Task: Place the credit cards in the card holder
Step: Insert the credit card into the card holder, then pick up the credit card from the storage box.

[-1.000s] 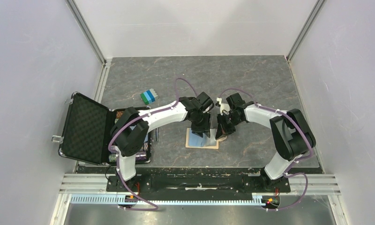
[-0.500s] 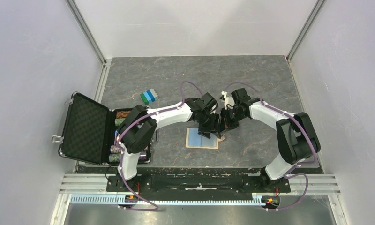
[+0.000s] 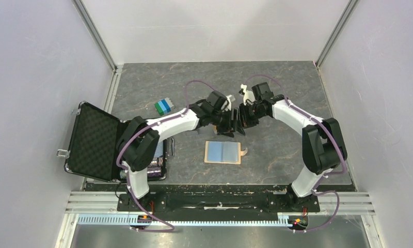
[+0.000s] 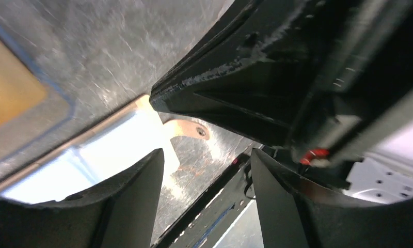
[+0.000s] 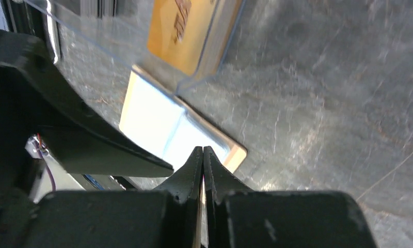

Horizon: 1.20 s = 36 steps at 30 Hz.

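The card holder (image 3: pixel 222 152) lies open on the table, light-blue inside with a tan rim and snap tab (image 3: pixel 243 151). It also shows in the left wrist view (image 4: pixel 116 139) and the right wrist view (image 5: pixel 158 119). An orange-yellow credit card (image 5: pixel 189 31) shows through a clear box beside the holder's far edge; the arms hide it from above. My left gripper (image 3: pixel 227 124) (image 4: pixel 207 155) is open and empty above the far edge. My right gripper (image 3: pixel 242 118) (image 5: pixel 203 150) is shut, tip to tip with it. A thin pale sliver shows between its fingers; I cannot tell what it is.
A big black foam-lined case (image 3: pixel 93 139) stands open at the left edge, with chips in its tray (image 3: pixel 158 165). A small green-and-blue block (image 3: pixel 163 106) lies behind the left arm. Walls enclose the table on three sides.
Both grippers have lifted off the card holder and moved toward the back of the table. The holder, half covered before, now lies fully in view.
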### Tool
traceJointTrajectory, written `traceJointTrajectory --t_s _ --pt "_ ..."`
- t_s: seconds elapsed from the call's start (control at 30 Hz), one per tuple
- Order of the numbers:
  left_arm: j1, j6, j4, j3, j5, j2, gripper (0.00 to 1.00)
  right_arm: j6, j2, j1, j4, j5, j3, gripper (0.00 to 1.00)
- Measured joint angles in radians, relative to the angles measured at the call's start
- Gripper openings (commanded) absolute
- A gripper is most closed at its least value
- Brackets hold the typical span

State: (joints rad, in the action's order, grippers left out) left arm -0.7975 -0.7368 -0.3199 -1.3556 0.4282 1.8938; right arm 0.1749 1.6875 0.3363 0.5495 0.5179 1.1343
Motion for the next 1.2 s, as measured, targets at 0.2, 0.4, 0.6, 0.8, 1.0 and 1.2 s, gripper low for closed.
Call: traceJointTrajectory --t_s 0.2,0.4,0.6,0.8,1.0,1.2 --pt "0.154 -0.050 0.139 0.089 0.047 -0.085 0.66 0.007 0.105 0.000 0.003 0.010 0.129 0.09" --pt "0.289 -0.044 0.055 0.064 -0.023 -0.082 0.63 0.020 0.216 0.000 0.006 0.051 0.238 0.23" --pt "0.277 0.046 -0.184 -0.157 -0.155 0.031 0.63 0.044 0.286 0.000 0.006 0.087 0.292 0.31" --pt "0.255 0.073 -0.288 -0.222 -0.187 0.146 0.57 0.055 0.321 0.000 0.006 0.110 0.308 0.35" --pt "0.231 0.100 -0.357 -0.276 -0.191 0.231 0.27 0.063 0.361 0.000 0.006 0.125 0.326 0.35" --pt "0.222 0.125 -0.394 -0.309 -0.214 0.232 0.02 0.065 0.373 0.000 0.008 0.137 0.335 0.34"
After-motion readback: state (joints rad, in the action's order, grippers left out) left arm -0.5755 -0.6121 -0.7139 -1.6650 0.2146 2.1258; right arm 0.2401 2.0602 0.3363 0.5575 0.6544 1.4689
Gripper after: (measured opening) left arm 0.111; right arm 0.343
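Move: The orange cards, at the right-hand end of the clear box, lie about 10 cm ahead of the left hand, 7 cm to its left and 6 cm below. The black cards stand some 12 cm left of the orange ones, level with them. The open card holder is 3 cm back from the left hand, 6 cm to its left, 9 cm below. From the right hand, the orange cards are some 6 cm ahead, 8 cm left, 4 cm lower. The front orange card is met at its left edge by the left hand, which swings forward and left some 10 cm each way, rising a little, then sinks to the box, tips to point more steeply down and closes its wide-open fingers, pinching the card. Meanwhile the shut right hand goes about 6 cm forward and 4 left, sinking slightly and opening a third around the box's right wall. ##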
